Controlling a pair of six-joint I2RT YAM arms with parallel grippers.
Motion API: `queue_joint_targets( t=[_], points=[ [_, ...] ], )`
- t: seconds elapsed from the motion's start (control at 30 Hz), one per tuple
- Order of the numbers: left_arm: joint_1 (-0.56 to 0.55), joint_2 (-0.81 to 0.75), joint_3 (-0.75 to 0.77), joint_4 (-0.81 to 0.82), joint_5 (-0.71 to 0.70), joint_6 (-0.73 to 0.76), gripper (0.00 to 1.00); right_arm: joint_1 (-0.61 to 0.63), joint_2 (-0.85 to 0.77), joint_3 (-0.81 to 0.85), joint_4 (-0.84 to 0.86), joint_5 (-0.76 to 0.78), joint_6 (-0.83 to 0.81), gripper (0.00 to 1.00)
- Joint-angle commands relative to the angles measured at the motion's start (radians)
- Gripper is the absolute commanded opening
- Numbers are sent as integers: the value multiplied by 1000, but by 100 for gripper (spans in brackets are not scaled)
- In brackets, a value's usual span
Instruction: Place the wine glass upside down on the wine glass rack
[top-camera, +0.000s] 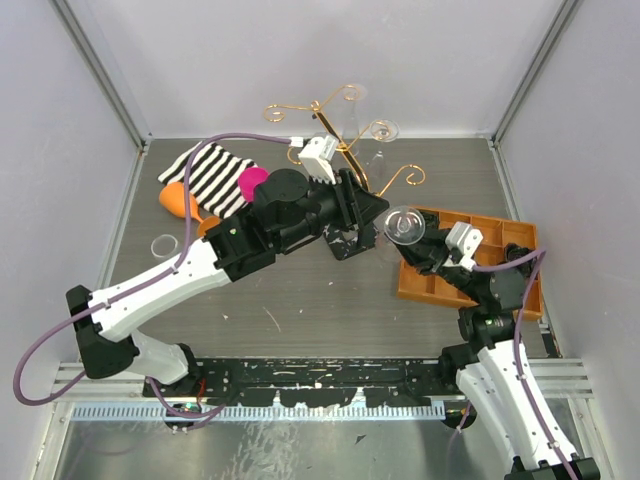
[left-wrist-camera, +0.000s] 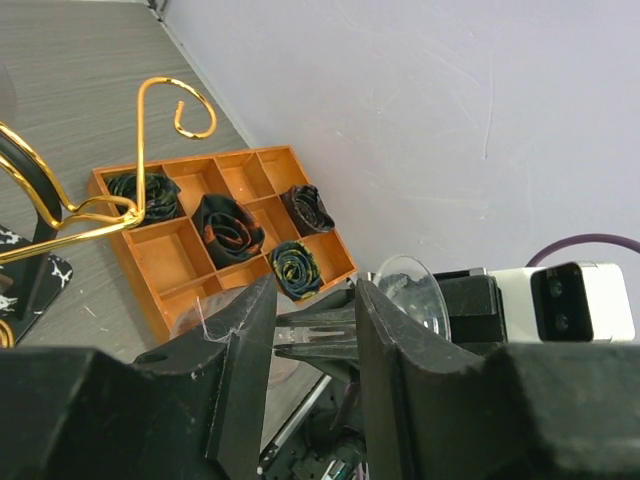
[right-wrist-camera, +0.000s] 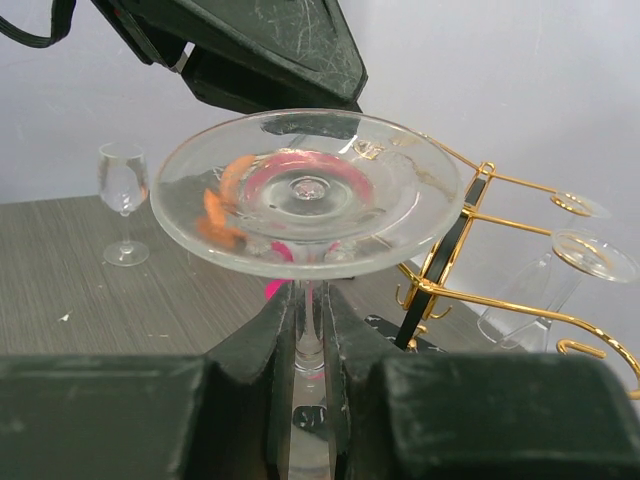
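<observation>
The wine glass (top-camera: 405, 224) is held foot up and bowl down over the table's right middle. My right gripper (top-camera: 416, 246) is shut on its stem. In the right wrist view the round foot (right-wrist-camera: 305, 190) sits just above the closed fingers (right-wrist-camera: 270, 330). My left gripper (top-camera: 378, 212) reaches in from the left. Its jaws stand apart (left-wrist-camera: 315, 290) on either side of the right gripper's tips and the stem, with the foot (left-wrist-camera: 415, 290) to their right. Whether they touch anything is unclear. The gold wine glass rack (top-camera: 350, 158) (left-wrist-camera: 141, 150) (right-wrist-camera: 450, 245) stands just behind both grippers.
Two other glasses hang upside down on the rack. A fourth glass (top-camera: 165, 245) (right-wrist-camera: 123, 200) stands at the left. An orange compartment tray (top-camera: 500, 222) (left-wrist-camera: 170, 255) with rolled dark ties lies under the right arm. A striped cloth (top-camera: 215, 175) lies back left.
</observation>
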Motion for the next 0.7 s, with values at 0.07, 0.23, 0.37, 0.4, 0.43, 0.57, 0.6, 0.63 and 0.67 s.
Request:
queue_joint_targets(
  t=[0.07, 0.23, 0.37, 0.4, 0.43, 0.57, 0.6, 0.63, 0.67],
  points=[
    [4, -30, -18, 0, -35, 23, 46, 4, -15, 33, 92, 30, 8, 1],
    [4, -44, -21, 18, -12, 36, 57, 4, 4, 36, 49, 51, 1, 1],
    [4, -62, -18, 11, -18, 67, 65, 4, 24, 46, -20, 117, -18, 1],
    [4, -67, -18, 5, -22, 76, 68, 4, 30, 49, -32, 141, -18, 1],
    [3, -73, -18, 2, -24, 85, 70, 4, 35, 47, -39, 161, -17, 1],
    [3, -93, -25, -5, 9, 120, 74, 4, 67, 26, 10, 204, 16, 1],
    [4, -99, -32, -4, 29, 125, 74, 4, 80, 20, 33, 210, 28, 1],
    [4, -105, -38, -5, 37, 131, 75, 4, 92, 14, 58, 217, 41, 1],
    [4, -110, -43, -10, 46, 137, 76, 3, 108, 11, 80, 224, 50, 1]
  ],
)
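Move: The right hand holds the wine glass by its stem, base up. The rack's empty front-right curl lies about 10 cm ahead of this hand, 1 cm to its right and some 5 cm lower. A glass already hanging on the rack is roughly 19 cm ahead, 5 cm left and 12 cm below; the front-left curl is about 6 cm ahead and 17 cm left. From the left hand the front-right curl is some 10 cm ahead, 6 cm right and 10 cm lower. Forward and down, after a brief hover, the right hand carries the upside-down glass about 4 cm out and 2.5 cm lower towards the rack's front-right curl, turning clockwise and tipping forward nearly 10 degrees each, its pinch on the stem kept. The left hand, already slack, spreads its fingers and backs off up and to the left, about 3 cm, clear of the glass. ##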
